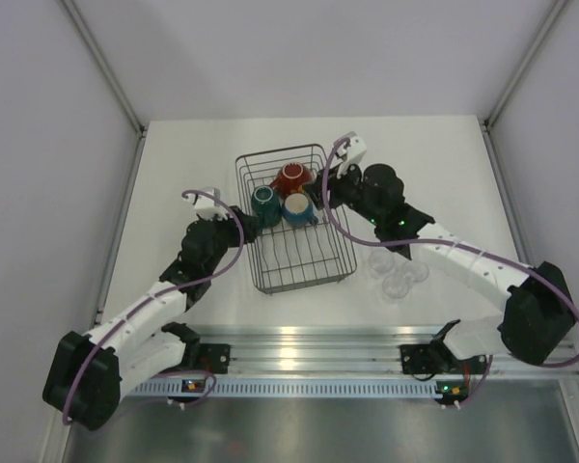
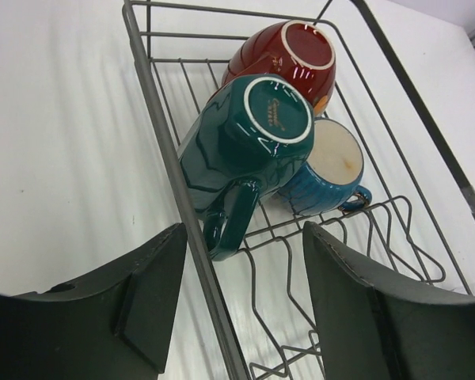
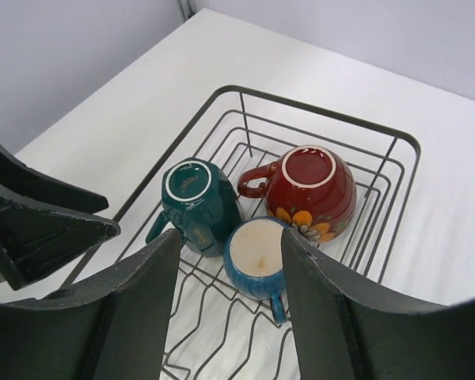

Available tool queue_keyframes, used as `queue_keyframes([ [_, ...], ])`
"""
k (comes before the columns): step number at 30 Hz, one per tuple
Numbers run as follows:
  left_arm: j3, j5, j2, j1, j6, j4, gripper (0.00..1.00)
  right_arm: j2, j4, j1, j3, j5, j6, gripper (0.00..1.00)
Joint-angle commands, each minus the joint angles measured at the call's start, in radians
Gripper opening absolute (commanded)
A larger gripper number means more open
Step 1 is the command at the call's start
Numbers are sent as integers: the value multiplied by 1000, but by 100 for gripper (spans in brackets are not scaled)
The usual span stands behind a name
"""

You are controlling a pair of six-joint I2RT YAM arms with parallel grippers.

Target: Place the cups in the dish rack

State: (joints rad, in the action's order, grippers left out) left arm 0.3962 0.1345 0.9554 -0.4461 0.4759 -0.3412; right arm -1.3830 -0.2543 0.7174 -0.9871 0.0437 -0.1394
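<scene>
The dish rack [image 1: 279, 153] stands mid-table. In its far half three cups lie bottom-up and close together: a teal mug [image 1: 264, 204], a red patterned cup [image 1: 290, 178] and a dark-blue cup [image 1: 298, 208]. My left gripper [image 1: 235, 216] hovers open at the rack's left rim, just short of the teal mug [image 2: 241, 138] and its handle. My right gripper [image 1: 324, 183] is open above the rack's right side, over the dark-blue cup [image 3: 257, 257], holding nothing. Three tiny clear glasses [image 1: 398, 275] stand on the table right of the rack.
The rack's near half holds only its wire prongs [image 2: 293, 261]. In the right wrist view the left gripper's finger [image 3: 39, 222] shows at the left. A metal rail [image 1: 309, 347] with the arm bases runs along the near edge. Frame posts rise at the back corners.
</scene>
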Motion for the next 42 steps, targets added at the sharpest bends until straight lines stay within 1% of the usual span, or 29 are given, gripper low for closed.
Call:
queue_keyframes([
  [1,-8,31,0,4,24,25,65,88,27,-13,24,-39,6,55],
  [2,-7,37,11,4,35,31,64,110,30,-18,28,-65,7,55],
  [9,-16,56,23,4,56,48,64,173,50,-27,67,-82,3,56],
  [11,-14,51,52,4,59,50,64,182,49,-30,79,-82,-6,57],
  [14,-4,48,106,4,66,51,59,194,49,-35,91,-87,-11,57],
  [18,15,50,158,6,55,59,40,208,49,-39,103,-93,-16,57],
  [19,20,48,166,4,52,59,33,210,49,-39,108,-93,-16,57],
  [21,36,44,178,6,43,59,26,216,47,-47,114,-96,-16,57],
  [22,44,42,184,6,40,59,20,216,46,-49,120,-97,-19,57],
  [24,59,37,198,6,32,59,15,219,43,-53,126,-97,-19,57],
  [25,75,36,206,4,30,59,11,217,43,-56,131,-97,-20,57],
  [29,118,63,250,4,6,59,4,217,35,-75,145,-90,-31,57],
  [33,168,92,324,4,-11,59,0,220,26,-114,166,-59,-52,57],
  [37,230,114,402,6,-39,51,0,226,24,-160,195,-50,-61,57],
  [38,254,116,420,9,-46,51,0,232,24,-177,200,-21,-63,57],
  [42,296,102,488,29,-51,28,0,252,29,-210,232,-11,-63,58],
])
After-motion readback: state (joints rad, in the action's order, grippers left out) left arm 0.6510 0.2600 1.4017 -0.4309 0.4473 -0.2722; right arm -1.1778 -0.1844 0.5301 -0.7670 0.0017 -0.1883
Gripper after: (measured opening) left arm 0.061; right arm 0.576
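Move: Lying about 5 cm below the left hand and about 1 cm to its left, level fore and aft, is the dish rack's left rim. From that hand the green mug stands some 7 cm ahead, 3 cm right; the blue cup about 5 ahead, 10 right; the red cup about 12 ahead, 8 right, all lower. From the right hand, the rim spot is roughly 5 cm back, 15 left; the nearest clear glass is 11 back, 16 right, far below. Sinking about 5 cm with its fingers tipping down some 10 degrees, the left hand closes over the rack's left rim, pinches it, then pushes it about 6 cm forward while rolling slightly, left side rising. The part-open right hand withdraws some 10 cm to the right, out past the rack's right rim, first rising a little, then sinking, and turning clockwise. ##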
